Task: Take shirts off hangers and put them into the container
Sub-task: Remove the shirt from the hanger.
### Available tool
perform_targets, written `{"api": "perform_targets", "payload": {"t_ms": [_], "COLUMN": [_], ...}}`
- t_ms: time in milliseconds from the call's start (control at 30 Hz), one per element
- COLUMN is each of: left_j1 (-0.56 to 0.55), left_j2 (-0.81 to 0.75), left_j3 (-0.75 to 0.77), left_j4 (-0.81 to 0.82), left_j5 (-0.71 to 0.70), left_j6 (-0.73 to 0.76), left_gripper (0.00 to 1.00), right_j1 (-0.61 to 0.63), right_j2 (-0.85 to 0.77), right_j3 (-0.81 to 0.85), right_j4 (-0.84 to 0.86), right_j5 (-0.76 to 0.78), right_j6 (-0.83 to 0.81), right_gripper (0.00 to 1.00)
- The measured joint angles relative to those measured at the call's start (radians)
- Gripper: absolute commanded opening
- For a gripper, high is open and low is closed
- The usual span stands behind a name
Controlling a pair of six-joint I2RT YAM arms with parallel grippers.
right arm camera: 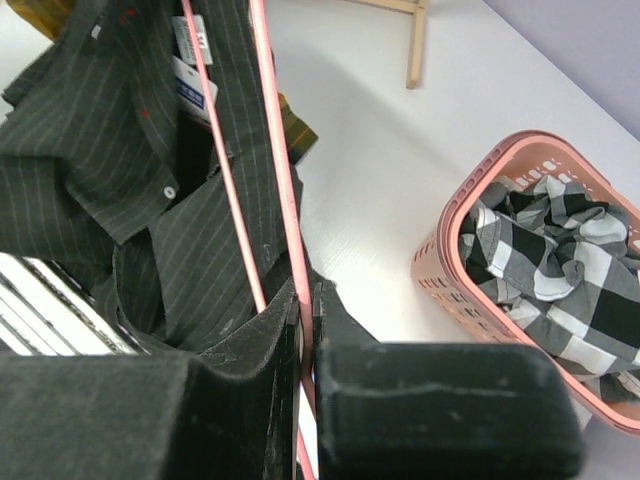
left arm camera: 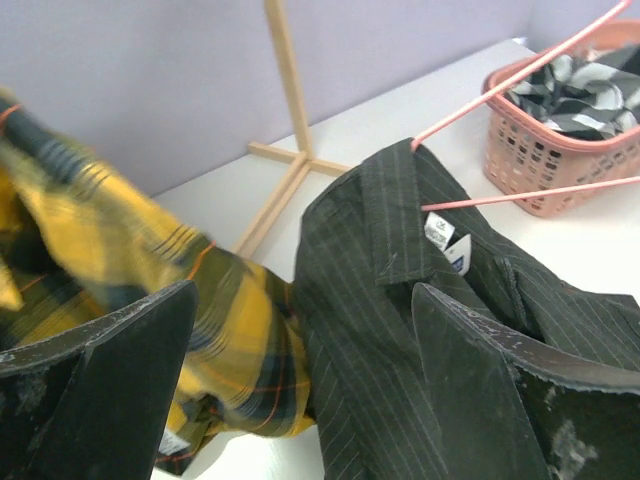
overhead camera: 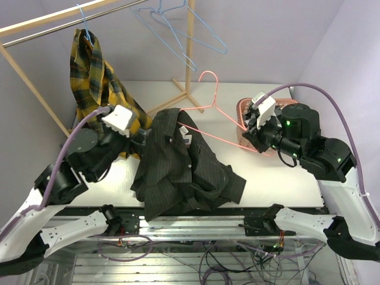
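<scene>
A dark pinstriped shirt (overhead camera: 178, 166) lies crumpled at the table's front middle, with a pink hanger (overhead camera: 208, 107) still partly inside its collar (left arm camera: 400, 230). My right gripper (right arm camera: 308, 290) is shut on the pink hanger's wire (right arm camera: 275, 150), next to the salmon basket (right arm camera: 450, 230). A black-and-white checked shirt (right arm camera: 560, 260) lies in that basket. My left gripper (left arm camera: 303, 290) hangs open just above the pinstriped shirt's shoulder, holding nothing. A yellow plaid shirt (overhead camera: 95, 77) hangs from a blue hanger (overhead camera: 85, 24) on the rack, its hem reaching the table beside my left gripper (overhead camera: 139, 139).
Two bare blue hangers (overhead camera: 178, 29) hang from the rack's top rail. The wooden rack post (overhead camera: 190, 53) and its cross foot (left arm camera: 290, 160) stand at the back middle of the table. The basket's rim (overhead camera: 242, 113) shows behind my right gripper (overhead camera: 249, 127).
</scene>
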Motion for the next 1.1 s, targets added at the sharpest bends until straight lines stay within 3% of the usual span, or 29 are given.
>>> {"api": "perform_targets", "payload": {"t_ms": [267,300,367,500,633,867,1100], "left_j1": [0.000,0.000,0.000,0.000,0.000,0.000,0.000], "left_j2": [-0.137,-0.149,-0.166,-0.171,-0.131,-0.039,-0.094], "left_j3": [-0.053,-0.059,-0.064,-0.064,-0.063,-0.060,-0.088], "left_j4": [-0.045,-0.050,-0.055,-0.059,-0.064,-0.108,-0.113], "left_j5": [-0.121,-0.132,-0.151,-0.175,-0.180,-0.199,-0.227], "left_j6": [-0.024,-0.027,-0.029,-0.024,-0.016,-0.012,-0.010], "left_gripper": [0.99,0.93,0.67,0.40,0.35,0.38,0.39], "right_j1": [0.000,0.000,0.000,0.001,0.001,0.001,0.001], "right_j2": [0.061,0.067,0.077,0.092,0.113,0.136,0.112], "right_j3": [0.142,0.158,0.179,0.169,0.124,0.145,0.162], "right_j4": [-0.066,-0.075,-0.092,-0.121,-0.158,-0.207,-0.208], "right_j5": [-0.023,-0.023,-0.024,-0.031,-0.040,-0.024,-0.031], "right_j6": [0.016,0.021,0.035,0.070,0.106,0.157,0.183], "right_gripper": [0.00,0.00,0.00,0.00,0.00,0.00,0.00]}}
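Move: The right hand already grips the pink hanger near its right end; the other end is still in the dark pinstriped shirt's collar, about 18 cm to that hand's left, 7 cm ahead and 6 cm below. The basket is roughly 15 cm ahead of the right hand, 12 cm right and well below. From the empty, open left hand the collar lies about 9 cm ahead, 11 cm right, 8 cm below; the plaid shirt is some 18 cm ahead and 14 cm left, slightly lower. Keeping its pinch on the hanger, the right hand jerks up nearly 3 cm, drops about 5 cm and comes back up slightly, tipping down some 15 degrees, to work the hanger end out of the collar. The left hand backs off to its left about 6 cm, away from the pinstriped shirt, then sinks nearly 4 cm, closing its empty fingers most of the way. ##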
